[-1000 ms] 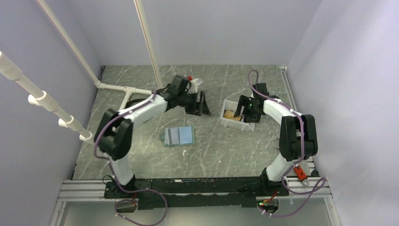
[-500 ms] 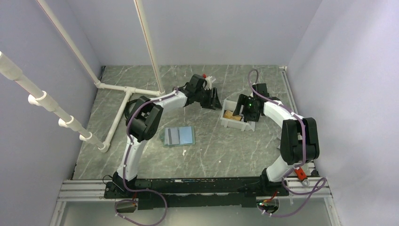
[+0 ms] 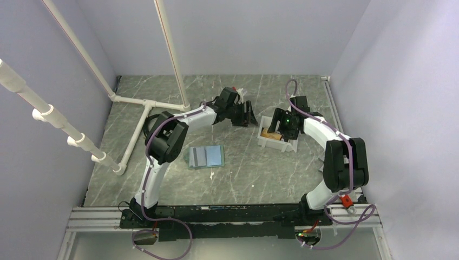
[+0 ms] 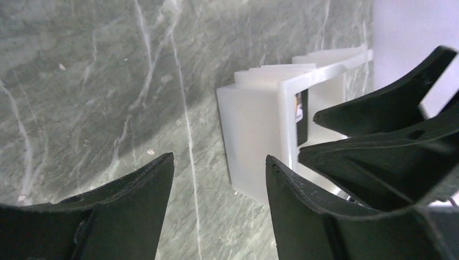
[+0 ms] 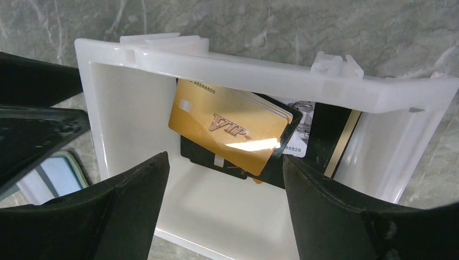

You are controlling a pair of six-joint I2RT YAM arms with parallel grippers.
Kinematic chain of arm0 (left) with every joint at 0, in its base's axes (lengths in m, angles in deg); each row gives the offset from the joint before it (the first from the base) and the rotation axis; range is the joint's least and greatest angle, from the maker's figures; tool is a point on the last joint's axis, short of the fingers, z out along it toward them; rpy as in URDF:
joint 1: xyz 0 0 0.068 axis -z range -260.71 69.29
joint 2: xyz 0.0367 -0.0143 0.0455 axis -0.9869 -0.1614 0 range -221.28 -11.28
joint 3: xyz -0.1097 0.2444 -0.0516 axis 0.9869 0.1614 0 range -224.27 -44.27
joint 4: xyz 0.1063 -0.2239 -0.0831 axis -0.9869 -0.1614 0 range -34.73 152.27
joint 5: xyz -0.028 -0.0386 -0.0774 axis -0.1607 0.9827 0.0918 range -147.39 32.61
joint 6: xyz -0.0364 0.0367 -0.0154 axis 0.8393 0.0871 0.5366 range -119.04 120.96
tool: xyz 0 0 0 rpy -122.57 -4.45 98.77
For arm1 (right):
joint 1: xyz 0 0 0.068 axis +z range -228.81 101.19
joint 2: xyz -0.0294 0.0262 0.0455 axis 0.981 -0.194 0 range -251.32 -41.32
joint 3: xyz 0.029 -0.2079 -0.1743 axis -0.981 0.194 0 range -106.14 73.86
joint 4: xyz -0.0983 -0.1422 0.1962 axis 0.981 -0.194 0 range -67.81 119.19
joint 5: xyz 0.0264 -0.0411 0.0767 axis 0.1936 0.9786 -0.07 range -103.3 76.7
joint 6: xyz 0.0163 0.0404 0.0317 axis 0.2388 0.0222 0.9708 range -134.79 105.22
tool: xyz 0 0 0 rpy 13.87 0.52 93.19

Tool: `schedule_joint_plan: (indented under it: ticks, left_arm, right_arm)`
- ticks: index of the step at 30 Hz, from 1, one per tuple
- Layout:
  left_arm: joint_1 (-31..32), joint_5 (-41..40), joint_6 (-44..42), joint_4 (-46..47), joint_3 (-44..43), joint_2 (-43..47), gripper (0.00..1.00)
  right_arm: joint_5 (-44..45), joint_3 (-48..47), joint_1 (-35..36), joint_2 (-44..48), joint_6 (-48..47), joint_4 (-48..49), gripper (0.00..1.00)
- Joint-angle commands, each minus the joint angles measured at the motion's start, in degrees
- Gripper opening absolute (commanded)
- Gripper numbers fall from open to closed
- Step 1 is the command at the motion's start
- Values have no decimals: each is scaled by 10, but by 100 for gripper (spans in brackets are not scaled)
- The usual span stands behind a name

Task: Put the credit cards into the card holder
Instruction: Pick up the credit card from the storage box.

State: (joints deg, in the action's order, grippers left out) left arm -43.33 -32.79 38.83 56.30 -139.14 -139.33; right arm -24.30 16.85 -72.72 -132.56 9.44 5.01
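Note:
The credit cards lie in a loose stack inside a white open-fronted bin [image 5: 243, 70]: a gold "VIP" card [image 5: 227, 127] on top, black ones under it, and a pale whitish card [image 5: 299, 142] peeking out behind. My right gripper [image 5: 224, 162] hovers open just above the bin's floor, in front of the stack, holding nothing. My left gripper [image 4: 218, 162] is open and empty beside the bin's [image 4: 254, 135] left outer wall. In the top view the card holder [image 3: 205, 156] lies unfolded, light blue side up, left of the bin [image 3: 287, 145], with both grippers [image 3: 250, 115] [image 3: 281, 127] at the bin.
White pipe framing [image 3: 135, 101] runs along the left and back-left of the marbled table. A small pale scrap [image 3: 211, 174] lies just in front of the card holder. Walls close in the back and both sides.
My left arm has swung right, from the middle of the table to the bin's left side. The bin has shifted slightly to the right. My right gripper has stayed over the bin.

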Motion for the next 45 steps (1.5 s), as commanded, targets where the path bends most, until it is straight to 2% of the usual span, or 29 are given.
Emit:
schedule_joint_plan:
  ticks: [1,3,8,13,17,24,27,30,32,35,37,42,45]
  left_arm:
    - [-1,49,41,43,-25,44,68]
    - [8,85,46,55,-37,30,68]
    - [22,100,33,41,-71,-11,63]
    - [26,97,16,41,-77,-27,45]
    - [27,85,-15,1,-104,-39,36]
    - [28,84,-23,-25,-121,-50,40]
    - [30,86,-29,-22,-124,-55,31]
    - [33,79,-46,-37,-138,-59,14]
    - [34,66,-59,-32,-128,-45,8]
    - [34,39,-67,14,-85,-8,4]
    - [35,25,-61,79,-45,18,0]
    - [43,-33,-47,221,70,79,0]
    - [59,-96,-66,312,140,114,0]
  right_arm:
    - [8,7,2,30,3,9,79]
    - [16,8,2,37,4,6,79]
    - [31,9,1,58,0,-6,79]
    - [54,13,2,77,2,-12,79]
    - [51,12,2,73,2,-15,78]
    - [53,24,1,77,1,-12,77]
    - [57,24,1,76,2,-13,77]
    - [60,28,-1,78,5,-15,77]
    - [51,36,-4,84,6,-10,77]
    - [44,41,-11,81,5,-9,77]
    - [40,44,-12,82,8,-4,76]
    - [30,69,-6,110,27,27,75]
    - [69,76,13,112,32,30,76]
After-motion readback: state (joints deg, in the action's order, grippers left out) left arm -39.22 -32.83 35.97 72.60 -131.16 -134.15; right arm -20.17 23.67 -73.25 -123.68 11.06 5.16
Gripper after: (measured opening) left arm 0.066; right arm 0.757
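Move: The storage box's left rim lies about 4 cm to the left gripper's right, 2 cm back and 2 cm higher; the gold card lies some 7 cm right, 5 cm back and 4 cm below that gripper, and the card holder 19 cm left, 16 cm back. From the right gripper, the gold card is about 2 cm ahead, 2 cm left and 4 cm down; the black cards are 1 cm ahead, 2 cm right, equally low. Lift the left gripper about 5 cm while carrying it right and slightly back to the box's left rim, lower it some 3 cm astride the wall, shut the fingers to pinch it, then draw back left a little, tipping the fingertips upward. Keep the right gripper open over the box, raising it briefly, then sinking and easing back and right by 2 cm or so. ##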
